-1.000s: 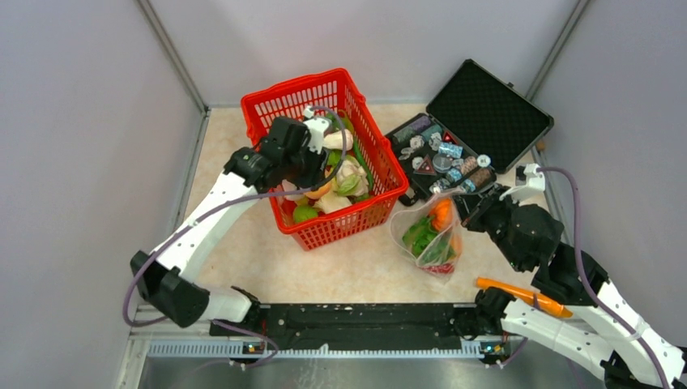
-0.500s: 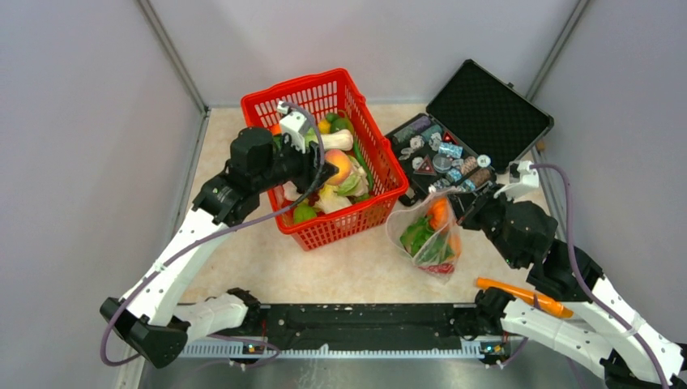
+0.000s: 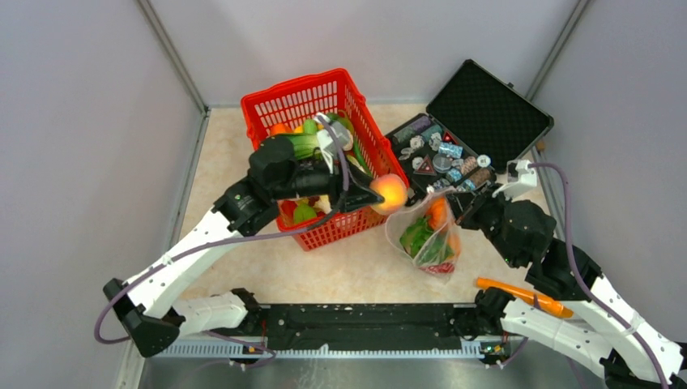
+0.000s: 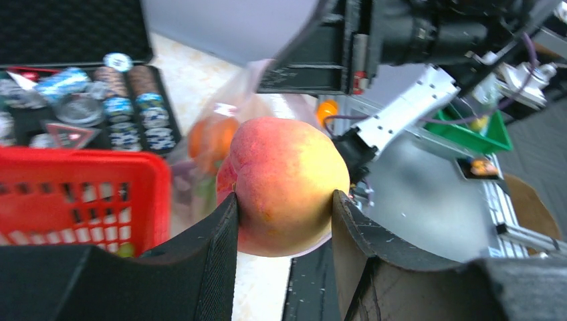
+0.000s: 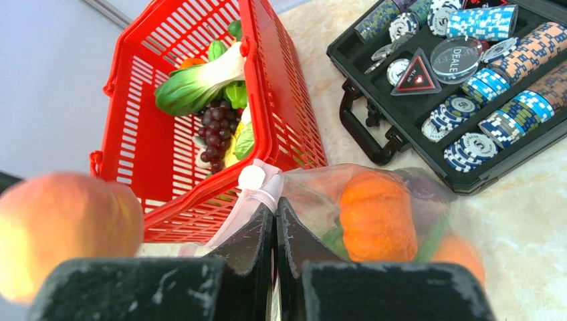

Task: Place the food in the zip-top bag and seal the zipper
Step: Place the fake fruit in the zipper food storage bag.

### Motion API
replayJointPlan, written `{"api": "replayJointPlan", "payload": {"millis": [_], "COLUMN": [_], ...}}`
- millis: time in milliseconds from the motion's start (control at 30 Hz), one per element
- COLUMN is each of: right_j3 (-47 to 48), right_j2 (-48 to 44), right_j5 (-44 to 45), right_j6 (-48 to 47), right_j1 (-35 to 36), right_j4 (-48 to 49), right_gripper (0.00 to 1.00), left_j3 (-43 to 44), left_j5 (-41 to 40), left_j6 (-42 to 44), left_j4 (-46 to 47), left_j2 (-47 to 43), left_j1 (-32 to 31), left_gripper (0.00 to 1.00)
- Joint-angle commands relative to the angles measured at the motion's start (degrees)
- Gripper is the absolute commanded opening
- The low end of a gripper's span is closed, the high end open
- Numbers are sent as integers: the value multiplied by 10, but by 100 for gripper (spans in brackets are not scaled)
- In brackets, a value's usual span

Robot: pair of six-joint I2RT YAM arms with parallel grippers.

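My left gripper (image 3: 379, 194) is shut on a toy peach (image 3: 392, 191), held in the air just left of the zip-top bag (image 3: 428, 239) mouth; the peach fills the left wrist view (image 4: 284, 184). The clear bag lies right of the red basket and holds a small pumpkin (image 5: 378, 217), green leaves (image 3: 419, 235) and other food. My right gripper (image 5: 275, 212) is shut on the bag's pink zipper strip (image 5: 264, 190) at its upper edge, holding the mouth up. More food, with green leaves and dark grapes (image 5: 217, 127), lies in the red basket (image 3: 381, 174).
An open black case (image 3: 486, 105) of poker chips and trinkets stands at the back right, close behind the bag. Grey walls close in both sides. The black rail with the arm bases (image 3: 364, 320) runs along the near edge.
My left gripper lifted the peach out of the basket and carried it right, over the basket's rim toward the bag. My right gripper kept its hold on the bag edge.
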Motion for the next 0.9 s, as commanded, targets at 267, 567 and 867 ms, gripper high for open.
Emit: {"api": "replayJointPlan", "payload": {"millis": [267, 567, 867], "right_j3": [1, 2, 1], "right_j2": [5, 5, 4], "right_j5": [-10, -9, -9], "right_j6": [8, 8, 8], "right_j1": [-2, -2, -2], "right_j4": [49, 47, 47], "right_gripper": [0, 0, 0], "left_j3": [27, 62, 48], "left_j5": [-19, -73, -101], "left_j6": [25, 72, 95], "left_j4": [31, -35, 6], "left_j2": [67, 98, 54], "left_j1": [-84, -130, -152], "left_gripper": [9, 11, 16]}}
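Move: The peach is already held between the left fingertips. The zip bag's open mouth lies about 7 cm to that hand's right, 5 cm back and 7 cm below. The red basket's middle is roughly 13 cm left and 10 cm ahead, some 18 cm down; the chip case's tray is about 15 cm right, 12 cm ahead and 27 cm below. From the right fingers, shut on the bag's rim, the mouth lies about 8 cm left, 3 cm back and slightly lower. The peach is carried off the basket's corner towards the open zip bag, about 6 cm to the right with nearly 4 cm back and 5 cm down, quickly at first, then creeping, with a 1 cm lift at the end. The left fingers keep their hold, and the wrist turns some 10 degrees, mostly clockwise early on. The right hand stays put, still pinching the bag's rim. ##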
